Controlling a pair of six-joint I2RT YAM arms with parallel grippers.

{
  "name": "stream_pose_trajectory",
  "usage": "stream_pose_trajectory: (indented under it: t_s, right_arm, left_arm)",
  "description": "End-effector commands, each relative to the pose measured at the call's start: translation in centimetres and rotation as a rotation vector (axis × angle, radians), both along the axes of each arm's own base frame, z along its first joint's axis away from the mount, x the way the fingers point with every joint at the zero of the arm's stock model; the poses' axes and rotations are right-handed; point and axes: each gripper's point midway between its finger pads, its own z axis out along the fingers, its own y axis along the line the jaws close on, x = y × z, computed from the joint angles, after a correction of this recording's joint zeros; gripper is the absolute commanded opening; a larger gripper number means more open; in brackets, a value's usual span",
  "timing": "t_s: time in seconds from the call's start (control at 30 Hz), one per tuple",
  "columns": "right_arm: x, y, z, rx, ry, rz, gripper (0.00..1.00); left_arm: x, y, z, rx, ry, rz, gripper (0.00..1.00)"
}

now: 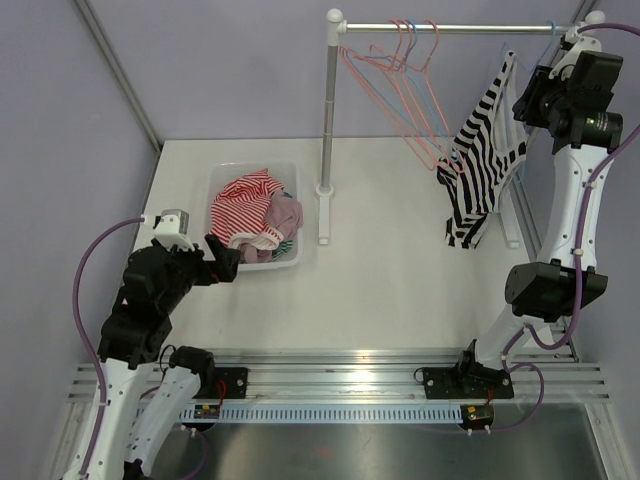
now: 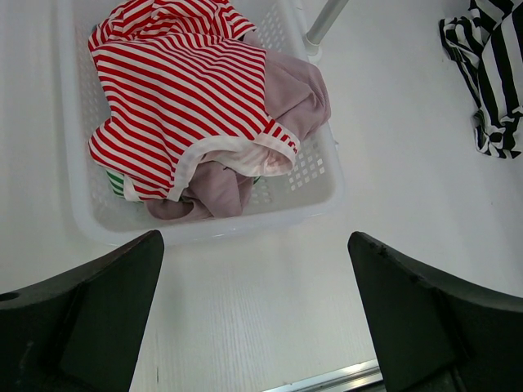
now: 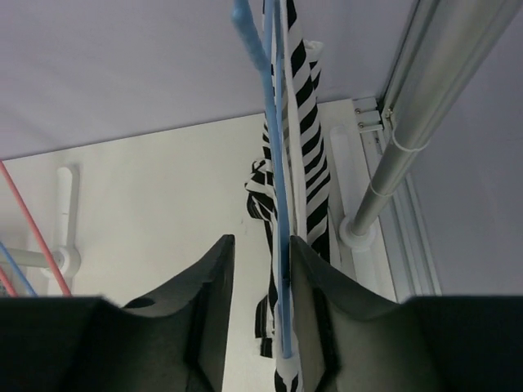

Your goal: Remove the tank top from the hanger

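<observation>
A black-and-white striped tank top (image 1: pixel 485 150) hangs on a thin blue hanger (image 1: pixel 512 62) at the right end of the rail (image 1: pixel 450 28). In the right wrist view the blue hanger (image 3: pixel 278 188) runs down between my fingers, lying against the right finger (image 3: pixel 315 286), with the tank top (image 3: pixel 315 188) just behind it. My right gripper (image 3: pixel 261 241) is partly open and closing, with a gap left of the hanger; it sits high by the hanger's top (image 1: pixel 525 95). My left gripper (image 1: pixel 225 262) is open and empty, well above the table (image 2: pixel 254 237).
A white basket (image 1: pixel 225 172) of striped red-and-white and pink clothes sits at the left, just ahead of the left gripper (image 2: pixel 323 192). Several empty red and blue hangers (image 1: pixel 400 80) hang mid-rail. The rack's posts (image 1: pixel 328 120) stand at centre and far right.
</observation>
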Motion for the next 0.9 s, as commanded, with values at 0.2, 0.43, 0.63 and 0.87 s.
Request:
stream_pose_trajectory:
  t_s: [0.2, 0.43, 0.63, 0.87]
  right_arm:
    - [0.8, 1.6, 0.9, -0.006, -0.05, 0.121, 0.17]
    - [0.4, 1.8, 1.3, -0.012, -0.059, 0.126, 0.04]
    - [-0.4, 3.0, 4.0, 0.019, -0.127, 0.162, 0.0]
    - [-1.8, 3.9, 8.5, 0.059, -0.231, 0.156, 0.0]
  left_arm:
    - [0.6, -1.1, 1.3, -0.005, -0.056, -0.057, 0.99]
    - [0.5, -1.3, 1.1, -0.005, -0.05, -0.067, 0.99]
    - [0.5, -1.4, 1.1, -0.005, -0.05, -0.07, 0.99]
    - [0.5, -1.3, 1.2, -0.005, -0.054, -0.063, 0.99]
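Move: The near side of the blue hanger already runs between the fingertips of my right hand, about 1 cm right of their midpoint. Its black-and-white tank top hangs some 8 cm ahead, no farther left or right, its middle roughly 13 cm lower. The rack's right post stands about 14 cm ahead and 10 cm right; the emptied hangers are some 22 cm left and 8 cm ahead. From my left hand the blue hanger is around 60 cm right, 25 cm ahead and 15 cm higher. I shut the half-open fingers of my right hand on the near side of the blue hanger, pinching its wire while easing a little over 1 cm left. Keeping the pinch, I carry on left, about 2.5 cm in all, away from the right post, turning the wrist some 5 to 10 degrees counter-clockwise and lifting about 1 cm at the very end. ##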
